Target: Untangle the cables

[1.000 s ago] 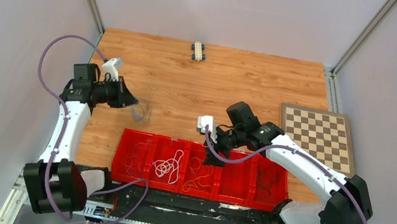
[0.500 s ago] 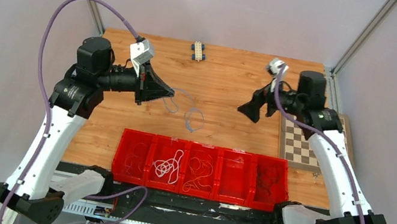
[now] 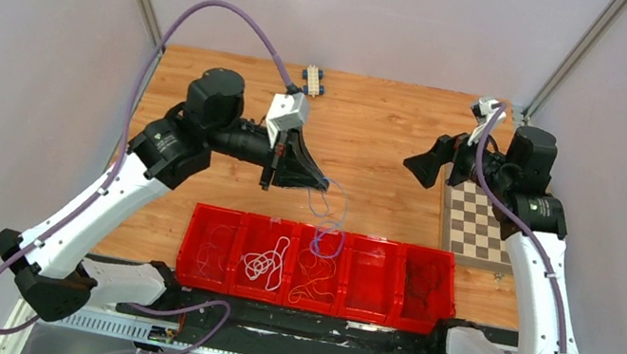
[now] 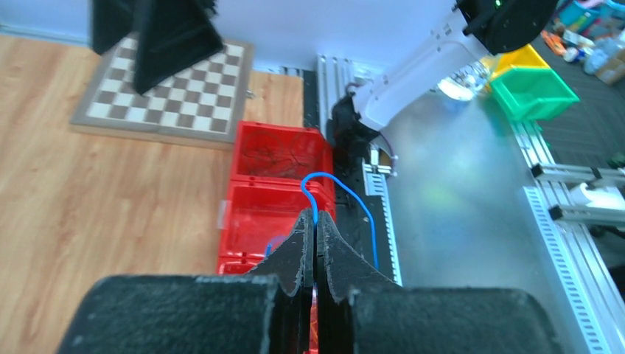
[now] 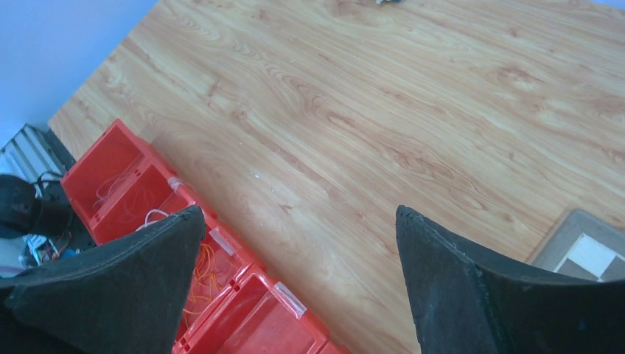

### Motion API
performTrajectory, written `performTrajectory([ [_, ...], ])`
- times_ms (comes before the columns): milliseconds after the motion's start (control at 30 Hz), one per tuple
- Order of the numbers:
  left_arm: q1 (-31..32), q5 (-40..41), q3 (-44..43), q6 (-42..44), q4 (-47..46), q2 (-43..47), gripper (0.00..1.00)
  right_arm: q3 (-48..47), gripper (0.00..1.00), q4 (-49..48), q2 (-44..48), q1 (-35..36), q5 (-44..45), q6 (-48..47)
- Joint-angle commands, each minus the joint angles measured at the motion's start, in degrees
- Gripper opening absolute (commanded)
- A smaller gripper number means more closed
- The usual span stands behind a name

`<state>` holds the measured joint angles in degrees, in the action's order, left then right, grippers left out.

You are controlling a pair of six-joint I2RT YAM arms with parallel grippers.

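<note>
A blue cable hangs from my left gripper, which is shut on it above the middle of the red bin row. In the left wrist view the pinched blue cable arcs up out of the closed gripper. The bins hold sorted cables: a white one, an orange one, black ones and thin reddish ones. My right gripper stands wide open and empty, raised near the chessboard. Its wrist view shows the gripper over bare table beside the bins.
A chessboard lies at the right of the wooden table, partly under the right arm. A small toy block car sits at the table's far edge. The bin second from right holds nothing that I can see.
The left arm swung right, carrying the blue cable from the left of the table to above the bins. The right arm lifted away from the bins to the far right and opened wide.
</note>
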<state>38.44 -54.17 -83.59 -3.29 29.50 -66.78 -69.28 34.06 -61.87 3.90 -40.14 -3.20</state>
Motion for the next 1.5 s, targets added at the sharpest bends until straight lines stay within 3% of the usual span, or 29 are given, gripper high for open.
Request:
performTrajectory([
  [0, 5.38, 3.27, 2.91, 0.58, -5.35, -1.30, 0.00, 2.47, 1.00, -5.18, 0.61, -3.17, -0.85, 6.69],
  [167, 11.74, 6.25, 4.38, 2.95, -7.04, -5.49, 0.00, 5.51, 1.00, -7.93, 1.46, -8.29, -3.29, 9.84],
  [367, 13.21, 11.44, 4.26, 2.76, -8.87, -11.11, 0.00, 9.66, 1.00, -10.67, 6.00, -12.53, -7.59, 14.04],
  [900, 16.11, 11.40, 3.31, 0.31, -10.35, -15.59, 0.00, 13.07, 1.00, -11.41, 6.98, -13.42, -8.81, 15.29],
  [1467, 19.63, 18.74, 10.72, 5.61, -11.09, -25.15, 0.00, 14.58, 1.00, -11.88, 7.64, -13.48, -9.43, 15.68],
])
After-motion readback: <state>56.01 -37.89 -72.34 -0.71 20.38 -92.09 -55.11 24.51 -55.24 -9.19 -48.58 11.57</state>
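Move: The left hand already holds the blue cable high over the table; the empty fourth compartment of the red bin lies about 14 cm to its right, some 36 cm below and roughly level forward. The third compartment's orange cable is about 12 cm left of that compartment, and the fifth's dark cable about 12 cm right of it. From the right hand, the fourth compartment lies some 14 cm back, 4 cm left and 27 cm below. Left hand carries the gripped blue cable 11 cm right and 22 cm down towards the fourth compartment; right retreats slightly. ##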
